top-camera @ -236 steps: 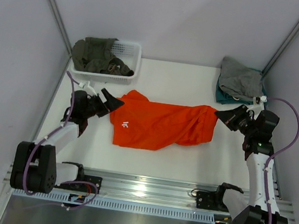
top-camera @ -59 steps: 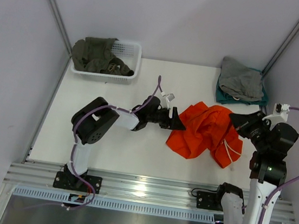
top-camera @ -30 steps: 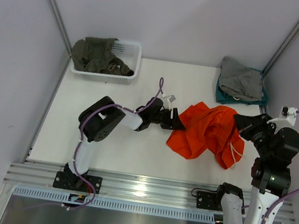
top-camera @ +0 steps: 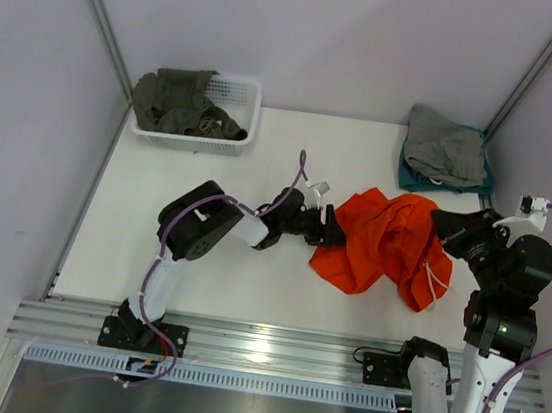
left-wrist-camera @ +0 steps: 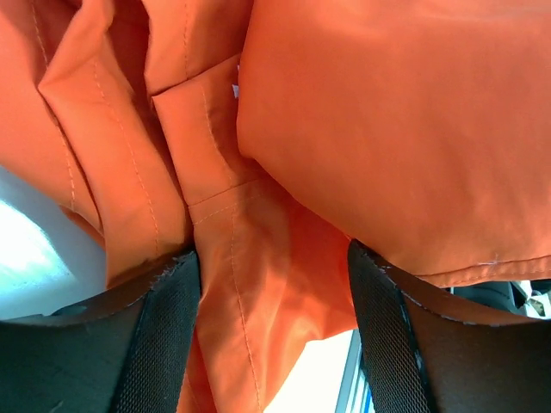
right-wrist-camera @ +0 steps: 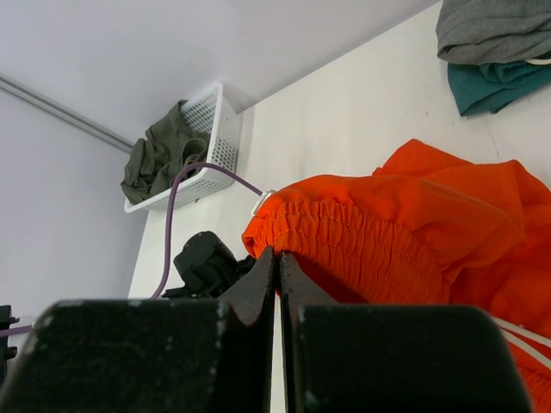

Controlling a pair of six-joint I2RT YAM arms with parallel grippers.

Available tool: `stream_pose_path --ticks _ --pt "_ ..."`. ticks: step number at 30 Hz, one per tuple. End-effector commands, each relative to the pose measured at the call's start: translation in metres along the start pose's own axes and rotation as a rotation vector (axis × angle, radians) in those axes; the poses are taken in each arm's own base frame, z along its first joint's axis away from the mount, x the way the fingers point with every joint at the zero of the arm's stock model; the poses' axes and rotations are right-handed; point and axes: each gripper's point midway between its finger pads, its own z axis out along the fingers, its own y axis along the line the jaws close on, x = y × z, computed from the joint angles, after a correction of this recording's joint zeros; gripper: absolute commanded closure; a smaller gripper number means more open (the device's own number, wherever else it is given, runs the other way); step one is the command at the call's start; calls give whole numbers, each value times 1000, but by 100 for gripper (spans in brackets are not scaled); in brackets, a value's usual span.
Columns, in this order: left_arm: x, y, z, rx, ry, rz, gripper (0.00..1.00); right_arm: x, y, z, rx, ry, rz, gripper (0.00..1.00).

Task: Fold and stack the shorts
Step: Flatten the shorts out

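Observation:
The bright orange shorts (top-camera: pixel 382 242) lie bunched up right of the table's middle, with the white drawstring (top-camera: pixel 432 276) trailing at their right side. My left gripper (top-camera: pixel 334 230) reaches in low at their left edge. In the left wrist view it (left-wrist-camera: pixel 271 258) stands open, and a seamed fold of the shorts (left-wrist-camera: pixel 387 129) fills the gap between the two black fingers (left-wrist-camera: pixel 164 327). My right gripper (top-camera: pixel 442 225) is raised at the shorts' right side. In the right wrist view it (right-wrist-camera: pixel 277 256) is shut, with the gathered waistband (right-wrist-camera: pixel 370 237) at its tips.
A white basket (top-camera: pixel 241 94) with an olive-green garment (top-camera: pixel 173 101) stands at the back left. A grey garment (top-camera: pixel 445 142) lies on a teal one (top-camera: pixel 411 175) at the back right. Metal rails run along the near edge, and walls close in both sides.
Over the last second my left gripper has pushed a little to the right into the shorts' left edge. The right arm and the bunched shorts have hardly moved.

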Motion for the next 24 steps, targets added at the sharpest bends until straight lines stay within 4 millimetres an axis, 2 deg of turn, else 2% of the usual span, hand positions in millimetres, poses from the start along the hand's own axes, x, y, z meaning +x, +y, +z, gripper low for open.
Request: stream_pose_path --ticks 1,3,5,6,8,11,12,13,16,17,18,19,20,21,22,23,24 --pt "-3 2 1 14 -31 5 29 -13 16 -3 -59 -52 -27 100" --pt "-2 4 3 30 -29 -12 32 -12 15 -3 -60 -51 -26 100" --pt "-4 1 4 54 -35 -24 38 -12 16 -3 -63 -50 -27 100" --pt "-4 1 5 55 -36 -30 48 -12 16 -3 -63 -49 -26 100" --pt "-5 2 6 49 -42 -37 59 -12 16 -3 -64 -51 -27 100" --pt "-10 5 7 49 -61 -54 82 -11 17 -3 -67 -47 -24 100" --pt "-11 5 7 54 -68 -59 95 -11 17 -3 -69 -47 -25 100" --pt "-11 4 6 60 -72 -79 100 -11 17 -4 -69 -49 -24 100" --pt "-19 2 1 91 -101 -100 100 -11 16 -3 -65 -50 -23 100" --pt "-29 4 -5 96 -122 -104 100 -12 16 -3 -67 -49 -22 100" --pt "-38 -5 -11 122 -135 -91 100 -12 17 -2 -68 -51 -23 100" --pt "-47 3 -22 106 -156 -102 100 -12 17 -2 -70 -51 -22 100" --pt "-58 -8 -33 122 -175 -86 100 -11 17 -1 -72 -48 -17 100" --pt "-68 -10 -41 122 -196 -73 100 -13 19 0 -86 -52 -18 100" --pt "-69 -5 -51 99 -200 -74 100 -11 24 0 -117 -42 -20 100" --pt "-85 -2 -65 89 -237 -66 100 -10 26 1 -139 -31 -15 100" --pt "-93 -14 -78 102 -254 -45 100 -8 30 5 -175 -25 2 100"
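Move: The shorts' loose left edge already lies between the left hand's open fingers, about 1 cm to the right and 2 cm below their midpoint. The waistband, held up in the right fingers, is some 15 cm right of the left hand, 6 cm nearer the base and 30 cm higher; the grey-and-teal stack is about 25 cm ahead and 24 cm right. From the right hand, the loose edge is roughly 14 cm left, 6 cm ahead and 32 cm down. Left fingers dip, pinch the shorts' loose edge and draw it left-forward some 6 cm; right keeps its hold. ##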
